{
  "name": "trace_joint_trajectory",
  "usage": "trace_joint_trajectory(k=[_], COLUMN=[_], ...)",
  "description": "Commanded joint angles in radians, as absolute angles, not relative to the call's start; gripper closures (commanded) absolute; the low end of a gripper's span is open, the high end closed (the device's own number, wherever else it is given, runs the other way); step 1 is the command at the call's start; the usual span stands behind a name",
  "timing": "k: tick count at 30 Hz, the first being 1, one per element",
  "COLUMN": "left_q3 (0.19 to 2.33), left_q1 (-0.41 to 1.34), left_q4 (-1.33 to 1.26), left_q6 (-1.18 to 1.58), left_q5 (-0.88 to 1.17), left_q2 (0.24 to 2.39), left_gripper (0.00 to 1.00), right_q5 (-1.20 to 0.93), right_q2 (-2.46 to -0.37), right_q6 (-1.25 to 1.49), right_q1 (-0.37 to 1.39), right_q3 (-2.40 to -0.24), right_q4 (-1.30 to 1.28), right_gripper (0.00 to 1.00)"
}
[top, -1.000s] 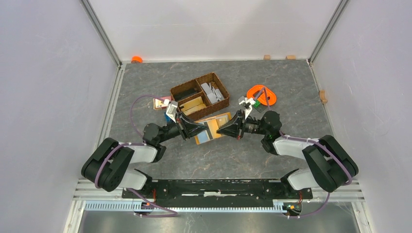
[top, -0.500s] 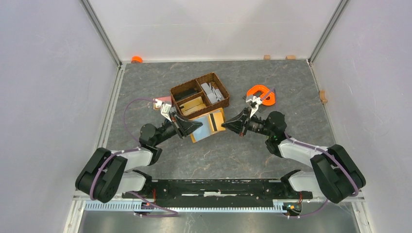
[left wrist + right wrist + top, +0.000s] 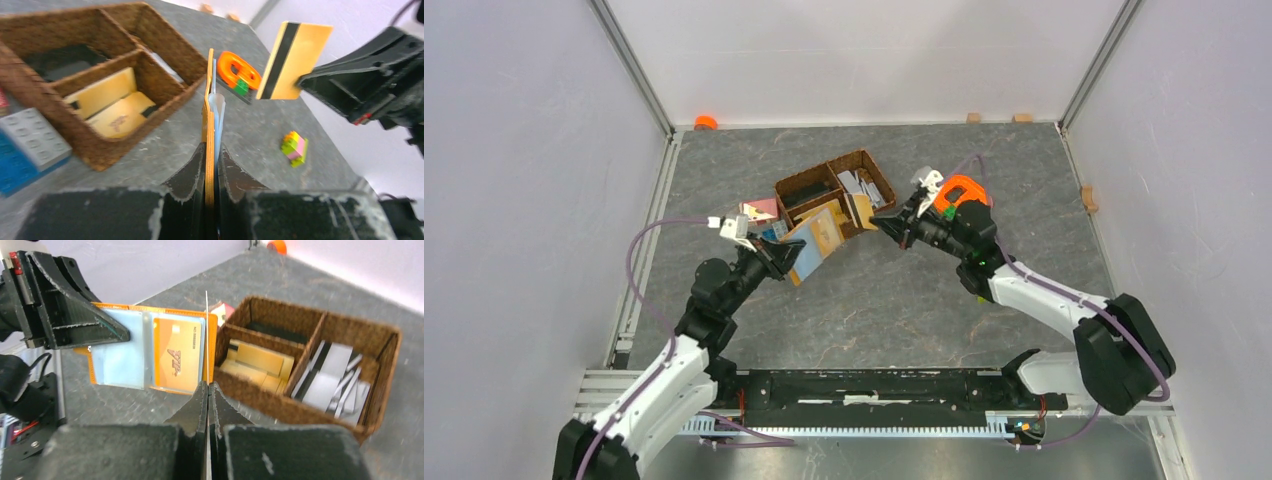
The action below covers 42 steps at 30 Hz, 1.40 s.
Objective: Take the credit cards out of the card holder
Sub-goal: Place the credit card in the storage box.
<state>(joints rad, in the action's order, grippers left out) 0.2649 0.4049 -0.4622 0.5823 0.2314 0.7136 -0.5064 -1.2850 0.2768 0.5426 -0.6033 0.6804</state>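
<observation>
The mustard-orange card holder [image 3: 816,243] hangs open and tilted off the table, light blue sleeves showing. My left gripper [image 3: 786,258] is shut on its left edge; in the left wrist view the card holder [image 3: 209,115] runs edge-on between the fingers of the left gripper [image 3: 211,145]. One yellow credit card [image 3: 177,356] sits in a sleeve of the card holder [image 3: 120,357]. My right gripper [image 3: 886,222] is shut on another yellow credit card [image 3: 861,210] with a black stripe [image 3: 295,59], clear of the holder and beside the basket. That card [image 3: 206,335] shows edge-on in the right gripper [image 3: 207,384].
A brown wicker basket [image 3: 864,156] behind the holder has yellow cards in one compartment [image 3: 257,362] and grey cards in another [image 3: 330,382]. An orange ring [image 3: 959,190] lies to its right. Toy bricks [image 3: 27,145] lie left of the basket, and a small brick [image 3: 295,148] lies on the right.
The right gripper has moved back towards the basket with a card that is now clear of the holder. The left arm drew left, turning and tilting the holder.
</observation>
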Motion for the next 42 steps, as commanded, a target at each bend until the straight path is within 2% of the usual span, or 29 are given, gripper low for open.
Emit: trace_joint_trajectory(k=[1,4,13,16,22,27,35,37,38,42], left_q3=[0.325,0.353,0.412,0.401,0.413,0.416,0.413,0.413,0.413,0.407], left_q1=[0.401,0.401,0.401,0.401,0.400,0.400,0.400,0.400,0.401,0.401], left_q4=[-0.181,-0.090,-0.005,-0.006,-0.005,-0.005,-0.006,-0.005,-0.006,-0.018], left_q6=[0.476,0.467,0.444,0.445,0.439,0.438,0.443,0.445,0.445,0.446], left_q5=[-0.024,-0.134,-0.225,-0.241,-0.231,-0.224,-0.234,-0.231,-0.229,-0.216], left_q2=[0.555,0.486,0.445,0.421,0.446,0.453,0.447,0.450,0.452,0.465], left_gripper=[0.98,0.98,0.98,0.98,0.98,0.98,0.98,0.98,0.98,0.98], right_q5=[-0.396,-0.339,-0.342,-0.236,-0.201,-0.125,-0.149,-0.160,-0.171,-0.184], right_q2=[-1.357,-1.425,-1.632,-1.692,-1.853,-1.921,-1.959,-1.956,-1.949,-1.901], right_q6=[0.072,-0.057,-0.670,-0.875,-1.070,-1.157,-1.197,-1.194,-1.187,-1.164], right_q1=[0.607,0.626,0.681,0.741,0.771,0.773,0.773,0.773,0.773,0.774], right_q3=[-0.740,-0.793,-1.032,-1.078,-1.247,-1.282,-1.292,-1.289,-1.281,-1.229], right_q4=[0.601,0.586,0.409,0.373,0.218,0.199,0.204,0.210,0.221,0.268], right_gripper=[1.00,1.00,1.00,1.00,1.00,1.00,1.00,0.92,0.84,0.71])
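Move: The right hand, its shut fingers already gripping a yellow card, has its goal, the box compartment with the yellow cards, about 14 cm ahead, 12 cm left and 18 cm below; the grey-card compartment is 20 cm ahead and 3 cm left, and the card holder 5 cm back and 12 cm left, level with it. From the left hand, which grips the holder, the yellow-card compartment lies some 18 cm ahead, 5 cm right and 16 cm below, the blue-grey bricks 13 cm ahead and 7 cm left. The right hand carries its card forward and left to the yellow-card compartment and, after a small rise, down about 12 cm, while it rolls some 75 degrees about the line of its fingers, left side going down, and tips the fingertips downward; over the compartment it stops and the fingers part about a quarter of their range to let the card go. Meanwhile the left hand keeps its pinch on the card holder and clears it away to the left by 8 to 9 cm, turning about 25 degrees counter-clockwise, and then holds still. ##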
